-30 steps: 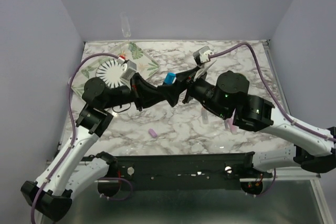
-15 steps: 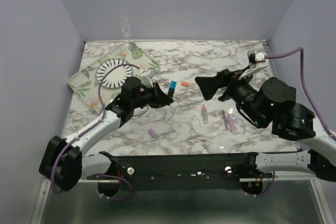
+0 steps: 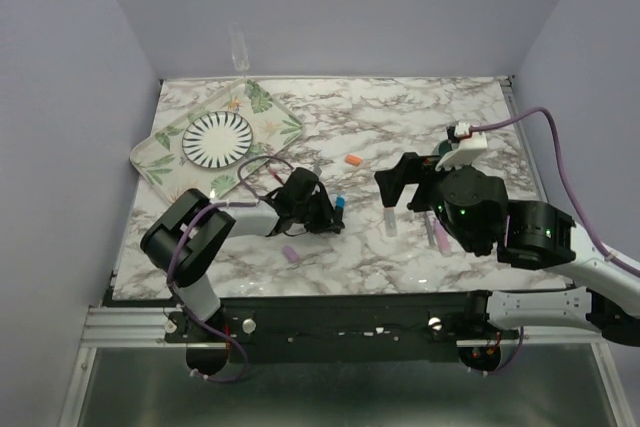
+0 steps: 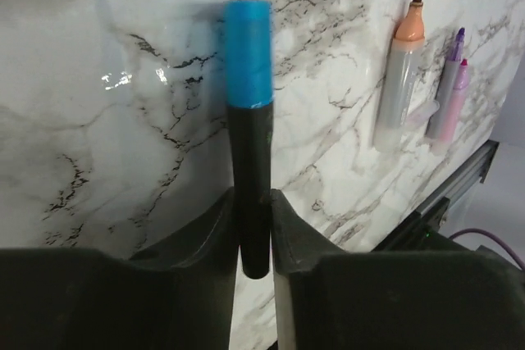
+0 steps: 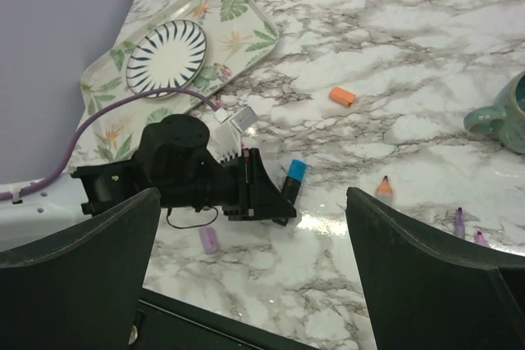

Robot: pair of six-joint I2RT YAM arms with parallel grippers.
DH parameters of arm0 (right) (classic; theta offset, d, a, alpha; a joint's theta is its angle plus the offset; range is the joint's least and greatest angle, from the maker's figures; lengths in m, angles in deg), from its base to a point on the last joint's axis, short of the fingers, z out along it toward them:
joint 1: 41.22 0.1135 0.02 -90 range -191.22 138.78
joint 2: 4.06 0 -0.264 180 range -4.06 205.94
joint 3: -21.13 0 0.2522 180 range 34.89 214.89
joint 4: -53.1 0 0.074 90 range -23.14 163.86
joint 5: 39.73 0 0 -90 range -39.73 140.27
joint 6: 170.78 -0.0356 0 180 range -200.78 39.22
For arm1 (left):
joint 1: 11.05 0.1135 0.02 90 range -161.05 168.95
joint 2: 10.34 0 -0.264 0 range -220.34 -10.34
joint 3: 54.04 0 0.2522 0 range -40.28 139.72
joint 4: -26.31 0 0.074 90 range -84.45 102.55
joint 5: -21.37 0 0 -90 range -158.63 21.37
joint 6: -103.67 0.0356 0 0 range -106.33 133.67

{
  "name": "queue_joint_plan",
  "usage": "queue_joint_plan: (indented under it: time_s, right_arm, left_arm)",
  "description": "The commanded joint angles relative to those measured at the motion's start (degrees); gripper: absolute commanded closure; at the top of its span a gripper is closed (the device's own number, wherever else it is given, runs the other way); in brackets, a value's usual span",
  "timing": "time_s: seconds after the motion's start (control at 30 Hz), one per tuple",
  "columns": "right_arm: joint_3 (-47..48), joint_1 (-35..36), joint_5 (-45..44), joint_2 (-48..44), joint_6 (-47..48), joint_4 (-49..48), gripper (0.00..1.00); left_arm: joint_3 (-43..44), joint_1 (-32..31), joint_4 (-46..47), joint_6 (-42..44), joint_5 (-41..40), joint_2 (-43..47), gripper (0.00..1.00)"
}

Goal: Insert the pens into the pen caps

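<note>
My left gripper (image 3: 325, 215) is shut on the black marker (image 4: 250, 178), low over the table. The marker's blue cap (image 4: 248, 55) sits on its far end; it also shows in the top view (image 3: 339, 204) and the right wrist view (image 5: 294, 172). My right gripper (image 3: 408, 185) is open and empty, above the table to the right (image 5: 253, 194). A grey marker with an orange tip (image 3: 390, 219) lies below it, with a pink-purple marker (image 3: 439, 234) and a thin pen (image 4: 459, 92) beside it. An orange cap (image 3: 352, 160) and a light purple cap (image 3: 291, 253) lie loose.
A leaf-patterned tray (image 3: 160, 162) with a striped plate (image 3: 217, 137) stands at the back left. A teal mug (image 5: 500, 112) stands at the right, hidden by my right arm in the top view. The table's front rail (image 3: 330, 312) runs close in front of the purple cap.
The grippers were together mid-table around the blue-capped marker. They have parted: my left gripper has brought the marker down toward the front, and my right gripper has drawn back to the right, open.
</note>
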Motion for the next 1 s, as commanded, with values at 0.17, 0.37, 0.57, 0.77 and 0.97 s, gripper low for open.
queue_joint_plan:
  time_s: [0.17, 0.37, 0.57, 0.77, 0.97]
  right_arm:
    - [-1.7, 0.3, -1.8, 0.5, -8.2, 6.0, 0.00]
    - [-3.7, 0.3, 0.3, 1.0, -9.4, 5.8, 0.00]
    - [-11.3, -3.3, 3.4, 1.2, -14.3, 10.0, 0.07]
    - [-25.8, -19.8, 23.5, -1.2, -4.7, -2.1, 0.33]
    - [-28.1, -27.6, 31.3, 9.8, 1.8, -8.4, 0.48]
  left_arm:
    - [6.0, -0.7, -11.9, 3.7, -4.5, 5.2, 0.34]
    - [8.0, -0.7, -19.4, 4.3, -7.7, 11.8, 0.09]
    - [7.0, -0.4, -27.6, 4.5, -20.1, 18.6, 0.01]
    - [1.5, 4.6, -27.3, 5.3, -23.4, 25.9, 0.01]
    - [1.7, 6.9, -28.1, 11.1, -20.9, 28.9, 0.01]
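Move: The blue-capped black marker is still in the left fingers just above the marble, its middle about 3 cm ahead of the hand point. From there the purple cap lies some 12 cm left and 8 cm back. The right hand, high up, heads for the uncapped peach marker, about 8 cm ahead, 4 cm right and 34 cm below. On that same level the black marker lies 8 cm left of the right hand and 8 cm ahead, the slim purple pen 14 cm right and 5 cm ahead. The left fingers let go of the capped black marker and spread wide; that hand climbs about 9 cm, then swings 11 cm left, away from the marker, turning a little counter-clockwise. The right hand sinks towards the peach marker, slowly at first, then fast, some 22 cm in all with a drift right, tipping down nearly 30 degrees and closing its empty fingers to roughly half. ##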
